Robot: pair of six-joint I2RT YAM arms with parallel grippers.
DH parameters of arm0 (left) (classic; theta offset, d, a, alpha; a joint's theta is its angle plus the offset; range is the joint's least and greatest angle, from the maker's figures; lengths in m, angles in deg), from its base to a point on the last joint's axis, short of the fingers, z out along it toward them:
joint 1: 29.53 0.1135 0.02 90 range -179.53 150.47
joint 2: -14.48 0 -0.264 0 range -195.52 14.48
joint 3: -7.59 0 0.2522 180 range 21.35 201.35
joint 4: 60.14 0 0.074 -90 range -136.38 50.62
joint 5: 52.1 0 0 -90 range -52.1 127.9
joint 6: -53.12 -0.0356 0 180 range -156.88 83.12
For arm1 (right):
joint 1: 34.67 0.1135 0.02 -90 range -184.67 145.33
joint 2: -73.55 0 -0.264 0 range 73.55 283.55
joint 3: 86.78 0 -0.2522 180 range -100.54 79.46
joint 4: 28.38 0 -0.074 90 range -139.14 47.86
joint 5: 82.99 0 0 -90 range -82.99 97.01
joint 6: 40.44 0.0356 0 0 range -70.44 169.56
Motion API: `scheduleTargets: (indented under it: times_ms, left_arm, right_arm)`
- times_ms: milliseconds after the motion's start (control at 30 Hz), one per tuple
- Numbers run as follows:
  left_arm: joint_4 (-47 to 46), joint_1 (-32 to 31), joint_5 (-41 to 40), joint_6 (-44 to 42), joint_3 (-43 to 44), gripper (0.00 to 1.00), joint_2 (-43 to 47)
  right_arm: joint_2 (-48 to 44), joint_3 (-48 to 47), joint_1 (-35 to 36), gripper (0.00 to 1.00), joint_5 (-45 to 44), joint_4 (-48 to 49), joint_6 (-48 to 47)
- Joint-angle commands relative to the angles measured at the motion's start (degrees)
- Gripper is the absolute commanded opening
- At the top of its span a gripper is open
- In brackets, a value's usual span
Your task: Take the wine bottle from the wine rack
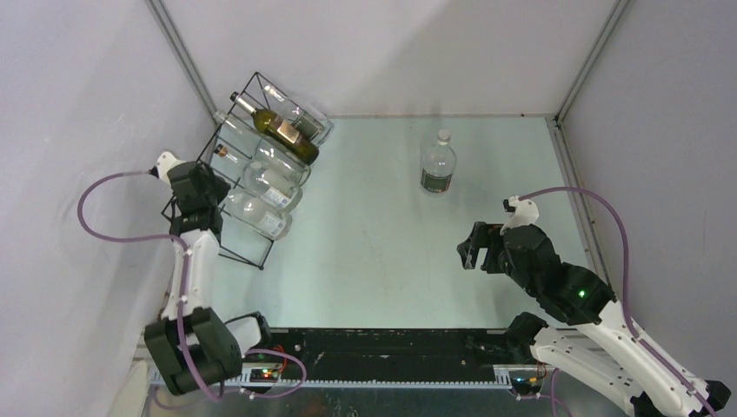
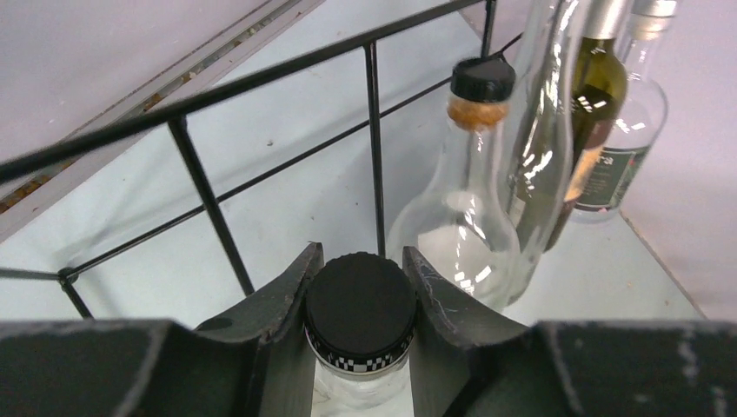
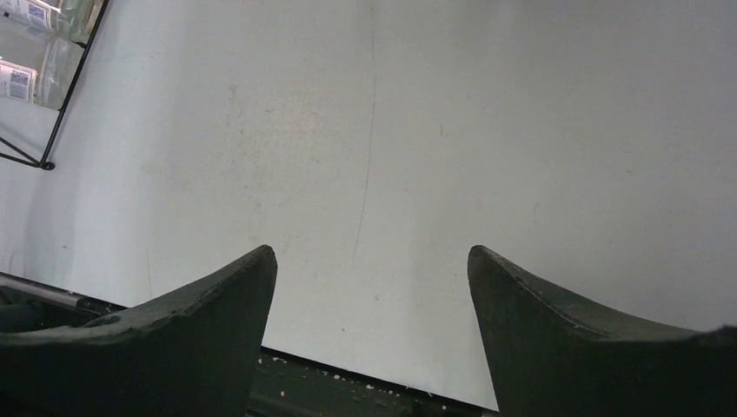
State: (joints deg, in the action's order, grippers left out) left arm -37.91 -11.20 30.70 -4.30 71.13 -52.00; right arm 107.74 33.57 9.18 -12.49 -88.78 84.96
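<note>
The black wire wine rack (image 1: 246, 259) stands at the table's far left with several bottles lying in its cells. My left gripper (image 1: 215, 202) reaches in from the left and is shut on the black screw cap (image 2: 361, 308) of the lowest clear wine bottle (image 1: 258, 217). In the left wrist view both fingers (image 2: 282, 291) press the cap's sides, and rack wires (image 2: 209, 195) cross just behind. My right gripper (image 1: 469, 248) hovers open over the table at the right, with nothing between its fingers (image 3: 217, 304).
A dark green bottle (image 1: 282, 129) and more clear bottles (image 1: 274, 182) lie higher in the rack. A cork-topped clear bottle (image 2: 461, 217) lies right beside the held cap. A clear bottle (image 1: 437, 165) stands upright at mid-table. Walls close in on the left and back.
</note>
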Motion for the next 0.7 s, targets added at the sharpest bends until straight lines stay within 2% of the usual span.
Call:
scheduleTargets:
  times_ms: [0,167,333,667]
  left_arm:
    - [-4.74,-0.75,-2.61,-2.50,-1.93,0.00,8.41]
    - [-6.39,-2.92,-2.76,-2.96,-4.30,0.00,14.38]
    - [-7.24,-7.90,-4.36,-3.90,-5.54,0.00,18.50]
    - [-5.84,-15.63,-5.63,-7.52,-5.28,0.00,21.96]
  right_arm:
    - [-0.59,-0.11,-0.19,0.83,0.56,0.16,0.55]
    - [-0.85,-0.15,-0.32,0.83,1.06,0.23,1.36]
    - [-1.01,-0.17,-0.28,0.82,1.81,0.40,2.09]
    - [-2.44,-0.52,-0.27,0.82,-1.86,-3.08,2.73]
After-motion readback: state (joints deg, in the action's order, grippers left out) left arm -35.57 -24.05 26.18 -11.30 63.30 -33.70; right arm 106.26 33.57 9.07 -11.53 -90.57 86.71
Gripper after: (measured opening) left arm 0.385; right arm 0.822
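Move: The left hand already grips the black-capped wine bottle by its neck, the bottle's middle about 6 cm right, 2 cm back and 10 cm below; the open table it heads for lies some 42 cm right, 10 cm back and 20 cm down. The cork-stoppered bottle stands 9 cm ahead and 8 cm right, 10 cm lower, and the rack's near corner 13 cm back, 6 cm right, 20 cm below. From the right hand the open table is roughly 20 cm left, 8 cm ahead, 20 cm below. Keeping its closed grip on the neck of the black-capped bottle, the left hand draws it away from the cork-stoppered bottle, first back and up as much as to the right, then mostly rightward towards the open table, ending about 7 cm right, 4 cm back and 3 cm higher. As it goes, the wrist turns some 10 degrees clockwise and rolls about as much, its left side rising, while the fingers tip up slightly. ##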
